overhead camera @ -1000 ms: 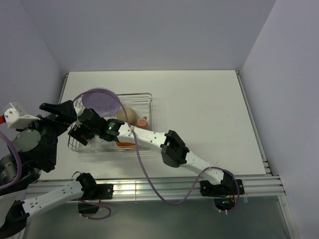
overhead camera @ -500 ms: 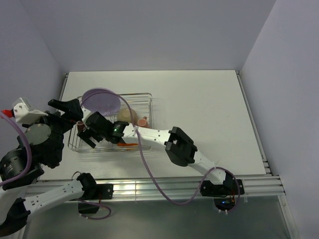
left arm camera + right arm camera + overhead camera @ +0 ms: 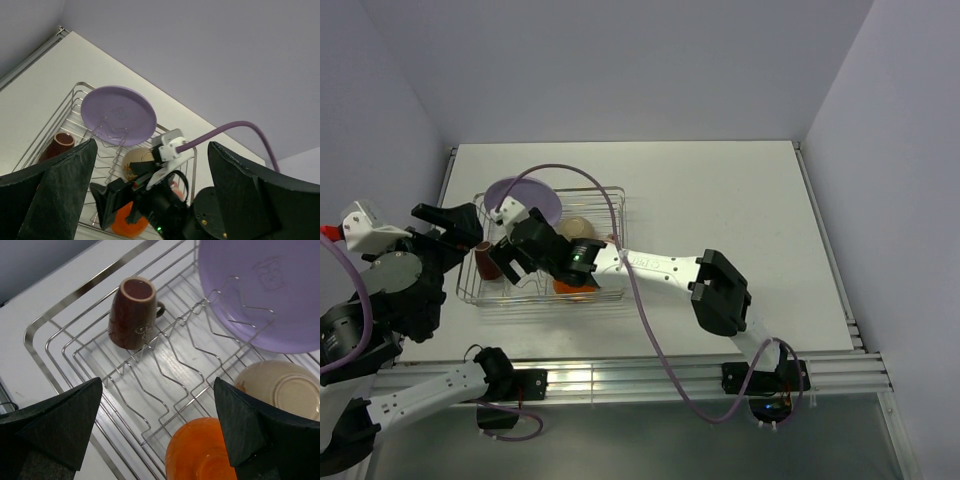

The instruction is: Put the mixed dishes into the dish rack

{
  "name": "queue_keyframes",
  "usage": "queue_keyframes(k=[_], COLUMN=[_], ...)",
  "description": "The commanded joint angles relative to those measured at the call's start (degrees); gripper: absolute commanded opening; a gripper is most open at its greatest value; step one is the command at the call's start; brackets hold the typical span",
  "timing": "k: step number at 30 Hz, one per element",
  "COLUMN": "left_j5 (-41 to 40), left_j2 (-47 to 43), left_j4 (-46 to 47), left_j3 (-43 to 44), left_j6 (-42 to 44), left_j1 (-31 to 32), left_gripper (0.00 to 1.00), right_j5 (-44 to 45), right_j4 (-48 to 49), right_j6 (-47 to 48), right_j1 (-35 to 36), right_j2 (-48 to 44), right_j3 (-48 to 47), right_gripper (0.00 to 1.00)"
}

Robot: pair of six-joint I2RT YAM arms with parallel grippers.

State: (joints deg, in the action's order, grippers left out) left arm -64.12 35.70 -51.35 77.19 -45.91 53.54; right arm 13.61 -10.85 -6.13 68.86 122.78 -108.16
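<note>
The dish rack (image 3: 616, 196) is a silvery wire basket at the table's left. In it, the lilac plate (image 3: 520, 196) leans at the back, with the beige bowl (image 3: 578, 228) beside it and the orange bowl (image 3: 574, 286) at the front. The dark cup (image 3: 488, 262) lies tilted at the rack's left end. My right gripper (image 3: 513, 256) hovers open and empty over the rack's middle; in its wrist view (image 3: 155, 432) the dark cup (image 3: 134, 312), plate (image 3: 270, 295) and orange bowl (image 3: 200, 455) lie below. My left gripper (image 3: 460, 235) hangs open left of the rack. The pink cup is hidden behind the right arm.
The right arm (image 3: 660, 268) reaches across the rack's front right corner, trailing a purple cable (image 3: 570, 172). Walls enclose the table at the back and both sides. In the left wrist view the rack (image 3: 75, 92) lies below, with the right arm (image 3: 165, 210) over it.
My right gripper has drawn back to the right from the rack's left end, and the dark cup now shows there. My left arm has shifted slightly.
</note>
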Motion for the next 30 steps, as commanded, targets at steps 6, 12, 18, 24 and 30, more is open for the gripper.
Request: queue_keyframes(k=[6, 12, 18, 24, 30], left_j5=[-5.05, -3.48, 15.90, 34.19, 43.37], left_j2=[6.91, 16.14, 21.68, 28.62, 32.41], left_j4=[-16.75, -18.01, 2.28, 8.98, 14.08], left_j3=[-0.37, -0.63, -6.52, -9.15, -14.34], left_j6=[-16.65, -18.18, -0.61, 5.91, 7.85], left_j1=[-0.19, -2.20, -20.20, -43.30, -51.68], left_gripper=[0.52, 0.00, 0.00, 0.00, 0.00], right_j5=[15.39, 24.42, 24.28, 22.96, 21.46], right_j4=[-0.15, -1.25, -5.93, -11.29, -12.88], right_j6=[-16.09, -22.34, -24.63, -25.16, -24.63], right_j1=[-5.04, -7.07, -8.48, -8.74, -8.74], right_j2=[-17.19, -39.88, -58.60, -70.12, -79.18], right_j3=[18.64, 42.14, 53.74, 57.09, 59.99], right_gripper=[0.94, 0.38, 0.00, 0.00, 0.00])
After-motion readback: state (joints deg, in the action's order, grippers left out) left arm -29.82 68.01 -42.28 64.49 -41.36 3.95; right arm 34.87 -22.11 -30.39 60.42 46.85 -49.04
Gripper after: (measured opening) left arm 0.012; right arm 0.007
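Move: The brown mug, already released in the rack, lies about 11 cm to the right hand's left, 3 cm ahead and 9 cm below. From that hand the orange bowl is some 12 cm right and level, the beige bowl 12 cm right and 9 cm ahead, the purple plate 15 cm straight ahead. From the left hand the mug is roughly 12 cm ahead, 6 cm left and 31 cm below. Right hand sweeps about 35 cm right off the rack; left sinks 20 cm towards the mug; both shut. ##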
